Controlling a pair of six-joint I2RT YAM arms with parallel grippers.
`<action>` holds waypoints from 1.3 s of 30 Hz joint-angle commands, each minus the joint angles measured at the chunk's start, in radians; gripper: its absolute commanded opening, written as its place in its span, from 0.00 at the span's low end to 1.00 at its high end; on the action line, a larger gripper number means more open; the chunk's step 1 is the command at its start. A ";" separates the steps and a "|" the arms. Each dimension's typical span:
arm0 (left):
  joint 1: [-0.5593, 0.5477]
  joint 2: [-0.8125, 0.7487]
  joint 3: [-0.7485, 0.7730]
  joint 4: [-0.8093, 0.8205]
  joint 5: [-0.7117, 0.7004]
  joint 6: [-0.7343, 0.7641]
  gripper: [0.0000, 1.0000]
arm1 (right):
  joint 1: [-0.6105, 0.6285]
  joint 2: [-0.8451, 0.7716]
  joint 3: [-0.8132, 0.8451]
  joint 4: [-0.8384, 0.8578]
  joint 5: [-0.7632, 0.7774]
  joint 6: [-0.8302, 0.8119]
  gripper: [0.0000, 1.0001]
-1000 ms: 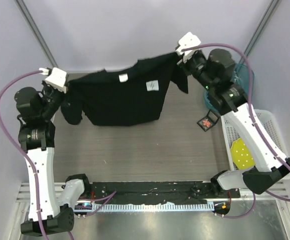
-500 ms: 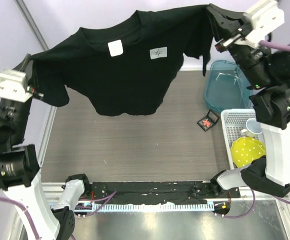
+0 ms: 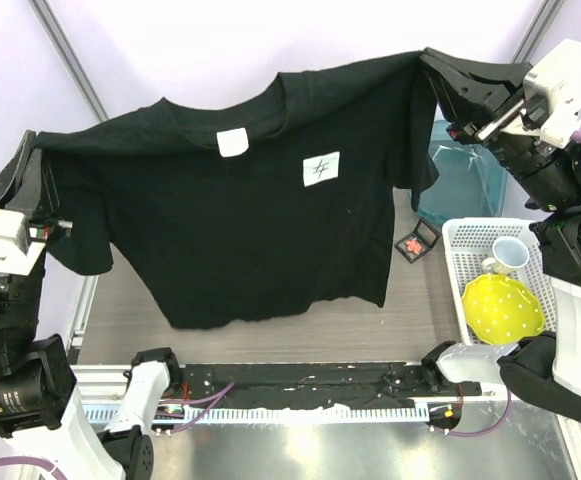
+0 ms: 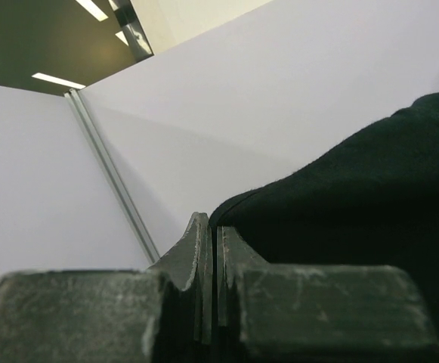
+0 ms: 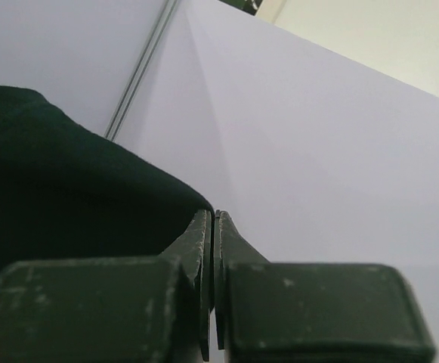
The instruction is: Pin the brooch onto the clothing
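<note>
The black T-shirt hangs spread in the air above the table, with a small white square label on its chest. My left gripper is shut on the shirt's left shoulder edge. My right gripper is shut on the right shoulder edge. The brooch, red, lies in a small open black box on the table right of the shirt's hem.
A teal bin stands at the back right. A white basket at the right holds a yellow dotted bowl and a pale cup. White walls close in at the back and sides.
Both grippers have risen and moved toward the camera with the shirt. The shirt has gone from hanging less spread to hanging spread out in the air.
</note>
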 commanded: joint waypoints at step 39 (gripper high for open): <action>0.006 -0.133 -0.056 -0.064 0.000 -0.039 0.00 | -0.015 -0.244 -0.273 0.108 -0.057 0.014 0.01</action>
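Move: Both hands hold the clothing high by its sleeves, over the near half of the table. The table's middle lies about 10 cm ahead, 22 cm left and 70 cm below the right hand, and about 17 cm ahead, 27 cm right and 66 cm below the left. From the right hand the boxed brooch is some 13 cm ahead and 9 cm right, the white basket 3 cm ahead and 33 cm right, both nearly 70 cm down. Still pinching the sleeves, both hands draw the stretched clothing back in two pulls, 7–8 cm altogether, sinking slightly. ##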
